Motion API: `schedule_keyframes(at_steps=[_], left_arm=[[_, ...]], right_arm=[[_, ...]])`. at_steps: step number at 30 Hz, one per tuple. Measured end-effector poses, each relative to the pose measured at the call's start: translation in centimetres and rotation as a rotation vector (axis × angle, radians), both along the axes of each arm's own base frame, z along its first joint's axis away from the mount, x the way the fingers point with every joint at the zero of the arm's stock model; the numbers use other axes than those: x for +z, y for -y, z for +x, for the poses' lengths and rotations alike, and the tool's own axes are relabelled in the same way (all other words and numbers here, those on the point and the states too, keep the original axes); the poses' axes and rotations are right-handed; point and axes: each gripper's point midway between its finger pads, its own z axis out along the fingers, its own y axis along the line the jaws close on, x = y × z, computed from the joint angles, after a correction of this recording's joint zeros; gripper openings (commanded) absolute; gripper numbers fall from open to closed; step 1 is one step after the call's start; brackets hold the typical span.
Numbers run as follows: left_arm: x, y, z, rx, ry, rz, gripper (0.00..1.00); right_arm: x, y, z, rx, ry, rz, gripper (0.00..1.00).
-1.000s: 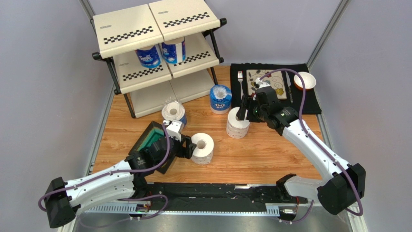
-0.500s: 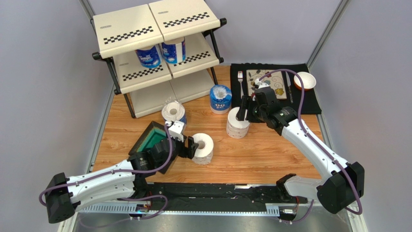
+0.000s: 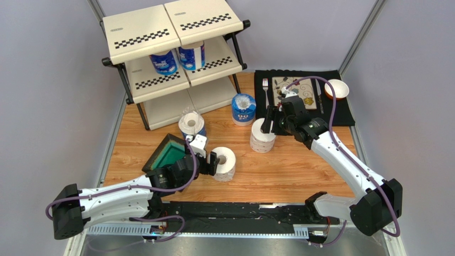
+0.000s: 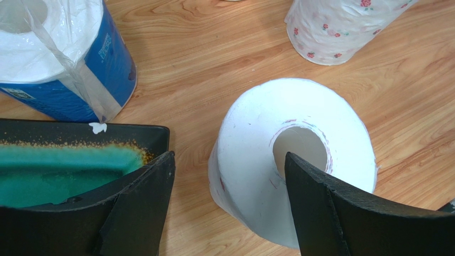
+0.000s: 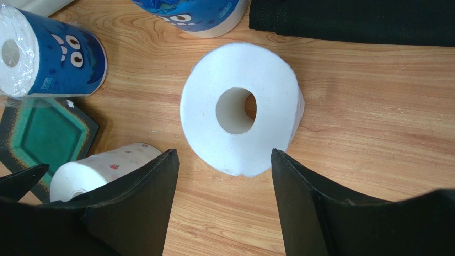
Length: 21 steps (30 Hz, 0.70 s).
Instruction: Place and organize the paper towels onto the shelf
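Note:
The shelf [image 3: 140, 33] stands at the back left, with two blue-wrapped paper towels [image 3: 163, 63] [image 3: 192, 56] on its middle tier. On the table stand two more blue-wrapped rolls [image 3: 191, 124] [image 3: 243, 109] and two faintly patterned ones. My left gripper [image 3: 212, 162] [image 4: 229, 156] is open. The near patterned roll [image 3: 224, 162] [image 4: 293, 154] stands partly between its fingers, and I see no squeeze. My right gripper [image 3: 269, 121] [image 5: 224, 152] hangs open above the other patterned roll [image 3: 263, 136] [image 5: 240, 106], which stands upright just beyond its fingertips.
A black tray with a green inside [image 3: 170, 153] [image 4: 64, 170] lies beside my left gripper. A black mat [image 3: 342, 114] at the back right carries a fork [image 3: 265, 88], a patterned plate [image 3: 291, 92] and a bowl [image 3: 336, 89]. Grey walls close in the table.
My left arm has shifted a little to the right, its open fingers still at the near patterned roll. The right arm has barely moved.

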Motion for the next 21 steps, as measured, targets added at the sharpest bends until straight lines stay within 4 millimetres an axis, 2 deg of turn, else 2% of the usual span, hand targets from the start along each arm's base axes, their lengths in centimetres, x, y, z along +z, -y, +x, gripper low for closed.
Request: schedule_keyframes(at_steps=[9,14,21], left_arm=[[-0.2,0.3,0.2,0.022,0.012,0.023,0.79],[-0.2,0.7,0.2,0.024,0.013,0.025,0.63],[-0.1,1.0,0.1,0.024,0.013,0.014,0.5]], right_arm=[[0.0,0.0,0.0,0.001,-0.001,0.001,0.68],[-0.2,0.0,-0.1,0.003,-0.004,0.001,0.67],[-0.4,0.0,-0.2,0.006,-0.012,0.0,0.67]])
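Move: The floral paper towel roll stands upright just to the left hand's right, its middle some 5 cm right, level fore and aft, and about 5 cm below. The blue-wrapped roll is about 14 cm ahead and 8 cm left of that hand, the green tray about 16 cm left and 4 cm ahead, and the plain white roll 12 cm ahead and 20 cm right. From the right hand the floral roll lies about 16 cm left, 14 cm back and 10 cm below. The left gripper closes on the near-left wall of the floral roll, its right finger at the mouth of the core and its left finger coming in against the outer side. The fingers go from wide open to a bit over half while the hand shifts about 1 cm right, height and wrist almost unchanged. ##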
